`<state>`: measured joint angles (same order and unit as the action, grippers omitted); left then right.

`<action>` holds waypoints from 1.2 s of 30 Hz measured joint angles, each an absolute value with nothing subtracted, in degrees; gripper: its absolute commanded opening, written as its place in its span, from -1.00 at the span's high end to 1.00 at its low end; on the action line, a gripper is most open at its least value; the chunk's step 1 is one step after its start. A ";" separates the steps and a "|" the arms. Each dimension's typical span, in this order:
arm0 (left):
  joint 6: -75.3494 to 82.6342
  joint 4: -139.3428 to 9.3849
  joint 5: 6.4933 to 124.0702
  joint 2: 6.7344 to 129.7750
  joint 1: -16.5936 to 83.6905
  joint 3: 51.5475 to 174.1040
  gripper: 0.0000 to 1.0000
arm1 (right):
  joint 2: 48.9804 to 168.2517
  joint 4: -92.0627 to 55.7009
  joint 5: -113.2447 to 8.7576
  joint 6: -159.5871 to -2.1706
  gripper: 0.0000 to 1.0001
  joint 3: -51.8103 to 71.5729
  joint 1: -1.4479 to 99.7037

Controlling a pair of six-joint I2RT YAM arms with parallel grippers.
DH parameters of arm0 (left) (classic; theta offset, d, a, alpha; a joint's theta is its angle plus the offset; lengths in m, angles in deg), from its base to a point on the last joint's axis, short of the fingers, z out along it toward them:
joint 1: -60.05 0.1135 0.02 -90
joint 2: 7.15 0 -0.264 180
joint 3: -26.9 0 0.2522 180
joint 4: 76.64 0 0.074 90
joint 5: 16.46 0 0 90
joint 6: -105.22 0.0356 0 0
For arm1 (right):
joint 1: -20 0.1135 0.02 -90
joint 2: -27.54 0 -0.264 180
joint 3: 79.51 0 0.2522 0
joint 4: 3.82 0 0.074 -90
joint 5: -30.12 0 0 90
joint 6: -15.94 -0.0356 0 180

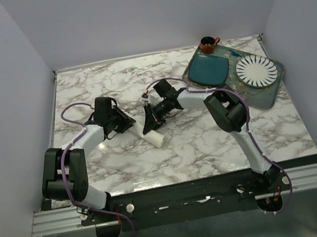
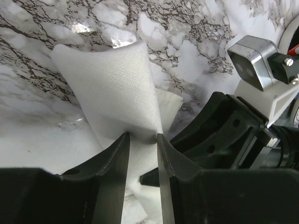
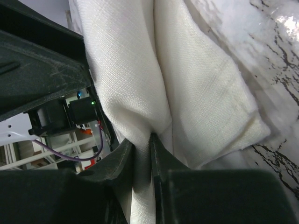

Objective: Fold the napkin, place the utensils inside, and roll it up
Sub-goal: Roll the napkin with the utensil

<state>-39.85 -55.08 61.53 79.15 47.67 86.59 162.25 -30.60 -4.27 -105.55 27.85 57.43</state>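
Note:
The napkin (image 1: 153,132) lies mid-table as a narrow, thick cream bundle, one end raised between the two arms. My left gripper (image 1: 130,123) reaches it from the left. In the left wrist view its jaws (image 2: 142,136) pinch a fold of the napkin (image 2: 112,84), and the cloth gathers in at the tips. My right gripper (image 1: 152,115) comes from the right, and in the right wrist view (image 3: 141,140) it holds a fold of the napkin (image 3: 196,84). Of the utensils I see only a thin teal-blue streak (image 1: 236,54) on the tray, too small to be sure.
At the back right a grey-green tray (image 1: 270,95) carries a teal square plate (image 1: 210,68) and a white ribbed round plate (image 1: 256,70). A small brown cup (image 1: 208,43) stands at the tray's far corner. The two grippers almost touch over the marble tabletop (image 1: 199,142).

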 measured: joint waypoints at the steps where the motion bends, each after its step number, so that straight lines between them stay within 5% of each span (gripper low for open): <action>1: -40.07 -55.28 61.49 79.78 47.67 86.87 0.26 | 162.25 -30.60 -4.27 -105.57 0.27 27.85 57.41; 8: -41.40 -57.62 61.20 82.89 47.67 87.07 0.28 | 161.11 -33.27 -6.78 -102.53 -0.18 27.89 57.41; 20: -42.05 -60.00 60.42 85.38 47.58 87.81 0.29 | 145.70 -43.80 -35.94 -88.37 -0.82 26.87 63.40; 28: -43.04 -60.37 59.72 86.49 47.56 88.27 0.29 | 144.79 -41.46 -59.63 -82.51 -0.85 24.86 76.42; 36: -43.43 -60.02 59.52 87.50 47.56 89.15 0.28 | 148.24 -37.84 -71.85 -78.38 -0.84 23.39 79.20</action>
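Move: The napkin roll is still between the right hand's fingers, its middle about level with them, 1 cm nearer the base and 1 cm below. A loose napkin flap lies some 4 cm ahead of the right hand and 3 cm to its right. From the left hand, the roll's middle is about 4 cm back, 6 cm right and 4 cm below. Right hand releases the roll, rises 5 cm, tips its fingers down and re-straddles it; left eases forward-down. ##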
